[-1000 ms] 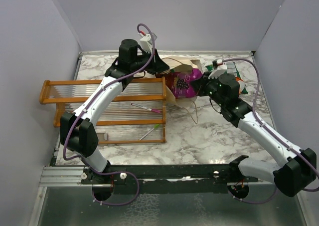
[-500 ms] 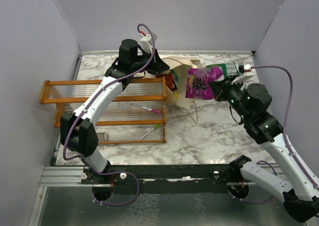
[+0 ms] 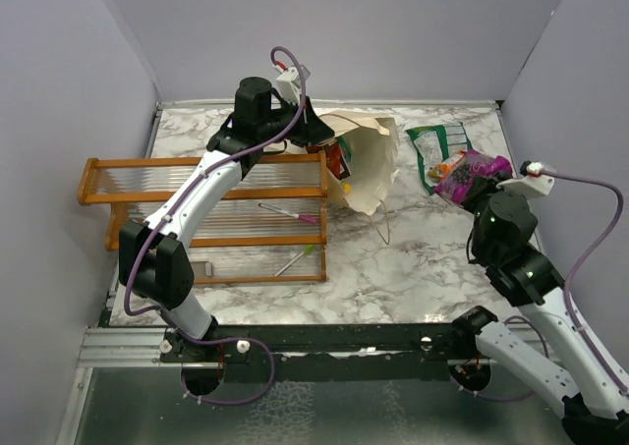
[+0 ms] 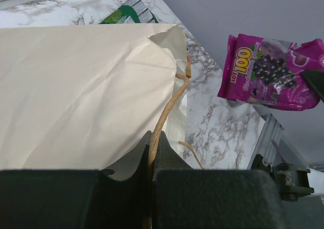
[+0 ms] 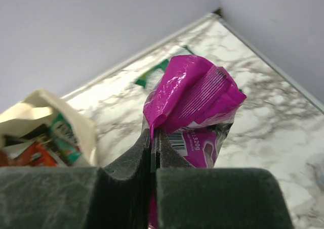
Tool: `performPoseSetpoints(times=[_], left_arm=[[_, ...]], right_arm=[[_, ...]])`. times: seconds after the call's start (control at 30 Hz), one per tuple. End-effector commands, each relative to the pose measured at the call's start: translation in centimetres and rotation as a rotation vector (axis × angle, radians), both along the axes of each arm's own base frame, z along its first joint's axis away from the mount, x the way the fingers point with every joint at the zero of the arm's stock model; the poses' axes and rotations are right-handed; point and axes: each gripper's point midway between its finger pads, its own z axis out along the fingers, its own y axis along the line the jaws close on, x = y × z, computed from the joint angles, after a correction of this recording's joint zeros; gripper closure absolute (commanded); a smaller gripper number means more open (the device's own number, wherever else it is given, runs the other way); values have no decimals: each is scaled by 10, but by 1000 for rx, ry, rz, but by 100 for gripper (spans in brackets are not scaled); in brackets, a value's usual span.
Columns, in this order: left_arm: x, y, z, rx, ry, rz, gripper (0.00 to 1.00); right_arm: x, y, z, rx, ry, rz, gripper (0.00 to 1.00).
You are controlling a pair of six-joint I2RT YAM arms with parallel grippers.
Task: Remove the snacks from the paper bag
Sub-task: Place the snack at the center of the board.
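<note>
The cream paper bag (image 3: 371, 166) lies tipped on the marble table, its mouth toward the right. My left gripper (image 3: 313, 129) is shut on its twine handle (image 4: 167, 105), and the bag's side (image 4: 76, 92) fills the left wrist view. Red and teal snacks (image 3: 340, 158) show inside the mouth (image 5: 50, 143). My right gripper (image 5: 156, 135) is shut on the edge of a magenta snack packet (image 5: 195, 95), held off the table at the right (image 3: 470, 173), well apart from the bag (image 4: 271, 72). A green-white packet (image 3: 429, 142) lies on the table behind it.
An orange wooden rack (image 3: 206, 219) with clear shelves stands left of the bag, a couple of pens (image 3: 285, 212) lying on it. A loose twine loop (image 3: 383, 231) trails from the bag onto the marble. Grey walls close in the back and right side.
My right arm pulled the magenta packet out of the bag's mouth and swung it right, over the table's right side. The left gripper kept hold of the handle.
</note>
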Motion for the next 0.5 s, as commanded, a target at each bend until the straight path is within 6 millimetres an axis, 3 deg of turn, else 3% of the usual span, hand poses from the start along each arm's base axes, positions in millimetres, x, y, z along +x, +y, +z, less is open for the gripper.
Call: performPoseSetpoints(times=[0.0, 0.1, 0.2, 0.47], left_arm=[[-1, 5, 10, 0, -28, 15, 100], [-1, 5, 10, 1, -29, 16, 100], [0, 5, 10, 2, -29, 16, 100], [-1, 5, 10, 1, -25, 11, 100]], right_arm=[[10, -28, -28, 66, 23, -279, 99], [15, -24, -64, 83, 99, -317, 99], [19, -21, -88, 96, 135, -328, 99], [33, -35, -112, 147, 150, -375, 99]])
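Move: The purple snack, already clamped in the right fingers, is meant for the bare tabletop about 10 cm ahead, 5 cm right and 30 cm below that hand. From the same hand the orange snack lies some 25 cm ahead and 10 cm right, with the green snack under it 29 cm ahead and 6 cm right; the paper bag stands 20 cm ahead and 20 cm left, the clear cup 4 cm ahead and 19 cm right. From the left hand that bare spot is about 35 cm right, 3 cm back. The purple snack is brought down quickly by the right arm, about 13 cm and nearly straight, towards the bare tabletop on the near side of the orange and green snacks. On the way the hand tips its fingers some 15 degrees further down and swings them about as much clockwise, the fingers keeping their pinch on the pack's end. ##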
